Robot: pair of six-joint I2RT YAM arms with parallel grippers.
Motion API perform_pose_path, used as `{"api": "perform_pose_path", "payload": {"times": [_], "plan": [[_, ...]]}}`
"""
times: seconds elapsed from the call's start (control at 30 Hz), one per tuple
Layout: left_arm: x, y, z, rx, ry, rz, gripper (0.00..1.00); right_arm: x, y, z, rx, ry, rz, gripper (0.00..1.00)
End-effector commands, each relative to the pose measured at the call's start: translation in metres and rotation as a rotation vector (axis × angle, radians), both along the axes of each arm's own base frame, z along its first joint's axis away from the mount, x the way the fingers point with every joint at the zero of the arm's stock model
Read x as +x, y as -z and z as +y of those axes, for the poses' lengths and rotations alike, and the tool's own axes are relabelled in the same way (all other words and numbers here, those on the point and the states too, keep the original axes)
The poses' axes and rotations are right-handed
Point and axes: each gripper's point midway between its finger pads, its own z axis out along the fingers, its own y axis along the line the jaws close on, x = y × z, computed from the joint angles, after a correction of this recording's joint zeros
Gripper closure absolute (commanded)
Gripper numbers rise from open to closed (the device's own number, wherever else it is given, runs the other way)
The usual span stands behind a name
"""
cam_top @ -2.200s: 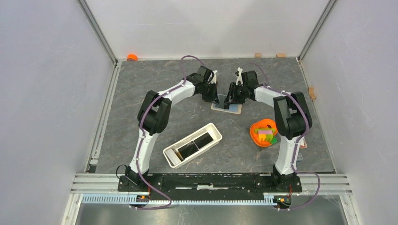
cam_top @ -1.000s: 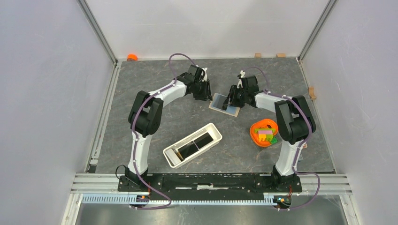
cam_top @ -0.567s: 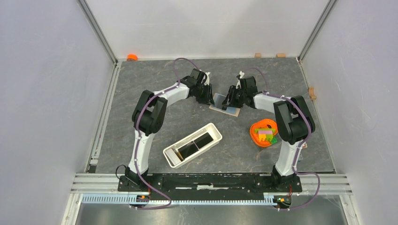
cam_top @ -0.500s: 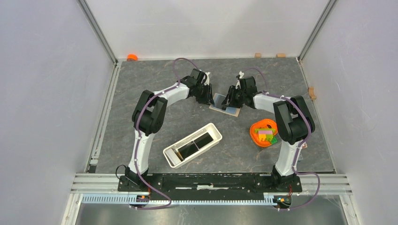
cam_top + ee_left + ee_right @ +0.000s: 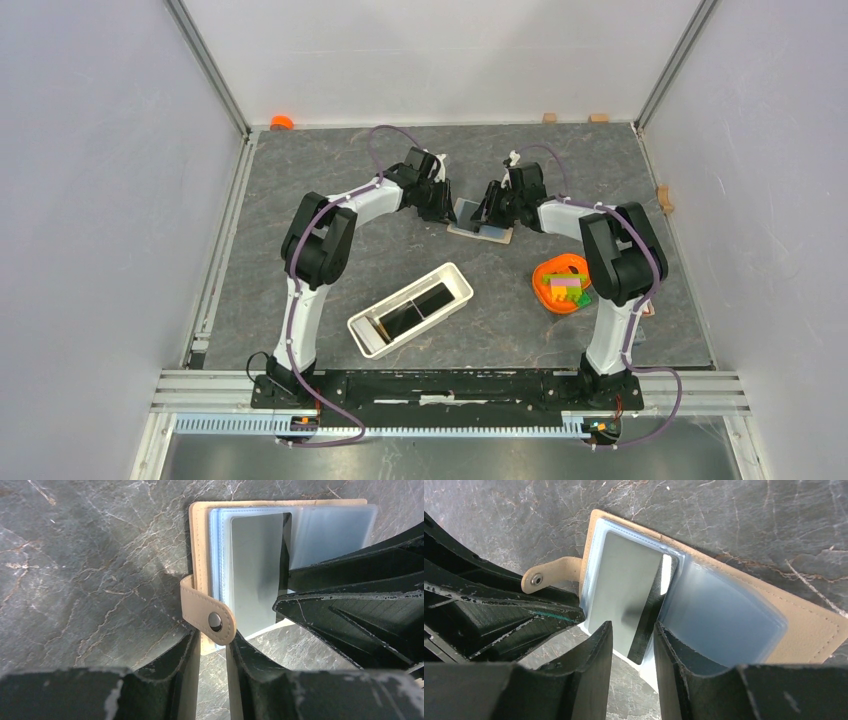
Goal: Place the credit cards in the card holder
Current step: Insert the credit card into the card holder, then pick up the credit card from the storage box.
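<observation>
A tan card holder with clear sleeves lies open on the far middle of the table. A credit card, grey with a dark band, sits in its left sleeve. My left gripper is at the holder's left edge, slightly open at the tan snap strap, which is lifted off the table. My right gripper stands open over the holder's near edge, its fingers either side of the card's dark band. In the top view both grippers, the left and the right, meet over the holder.
A long white tray with two flat black cards inside lies near the middle front. An orange bowl of coloured blocks stands beside the right arm. Small wooden blocks and an orange cap sit along the far wall.
My left gripper came back right from beside the holder to its left edge and opened slightly at the strap. The right gripper stayed over the holder and narrowed slightly.
</observation>
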Motion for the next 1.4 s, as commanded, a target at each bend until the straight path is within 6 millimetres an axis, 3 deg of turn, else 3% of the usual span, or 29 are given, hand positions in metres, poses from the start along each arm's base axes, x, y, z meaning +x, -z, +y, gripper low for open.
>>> {"api": "perform_pose_path", "payload": {"times": [0.0,0.13,0.23,0.43,0.57,0.73,0.9,1.07,1.17,1.23,1.27,1.37], "plan": [[-0.029,-0.004,-0.035,-0.104,0.057,0.061,0.69,0.014,-0.021,0.021,0.063,-0.035,-0.071,0.6],[-0.028,-0.023,-0.039,-0.146,0.067,0.027,0.68,0.017,-0.035,0.019,0.05,-0.058,-0.114,0.59],[-0.021,-0.045,-0.028,-0.127,0.058,-0.031,0.61,0.016,-0.049,0.004,-0.019,-0.041,-0.161,0.58],[-0.007,-0.104,0.038,-0.065,-0.054,-0.171,0.32,0.004,-0.092,-0.04,-0.231,-0.004,-0.285,0.44],[-0.014,-0.134,0.092,-0.058,-0.149,-0.213,0.16,-0.022,-0.118,-0.032,-0.21,-0.118,-0.331,0.43],[-0.033,-0.145,0.171,0.02,-0.272,-0.205,0.1,-0.081,-0.127,0.006,-0.18,-0.306,-0.376,0.31],[-0.051,-0.156,0.229,0.155,-0.371,-0.296,0.0,-0.154,-0.134,0.07,-0.033,-0.505,-0.397,0.26],[-0.061,-0.157,0.249,0.233,-0.406,-0.335,0.0,-0.219,-0.14,0.144,0.092,-0.696,-0.383,0.23],[-0.061,-0.161,0.255,0.25,-0.423,-0.351,0.0,-0.242,-0.133,0.18,0.069,-0.758,-0.362,0.19],[-0.061,-0.165,0.262,0.265,-0.444,-0.361,0.0,-0.249,-0.125,0.197,0.015,-0.772,-0.342,0.16],[-0.061,-0.166,0.267,0.273,-0.457,-0.366,0.0,-0.253,-0.118,0.205,-0.01,-0.778,-0.327,0.07],[-0.061,-0.171,0.278,0.286,-0.491,-0.381,0.0,-0.258,-0.098,0.217,-0.112,-0.768,-0.295,0.04]]}}
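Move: Back and to the left of the right hand, about 27 cm nearer the base and 22 cm left at almost its own height, the credit card stack leans in the near-left end of the white tray. Two dark cards lie flat in that tray, 23 cm back and 16 cm left, and 18 cm back and 9 cm left. The card holder's middle is 2 cm straight ahead. From the left hand the stack is some 27 cm back and 16 cm left. Lifting off the card holder, the right hand rises about 14 cm, then sweeps back and left, sinking slightly, to hover above the tray's card stack; it turns nearly 50 degrees counter-clockwise and opens wide. The left hand first nudges right and back by a centimetre at the strap, then comes free upward, swings some 25 cm left and opens fully. ##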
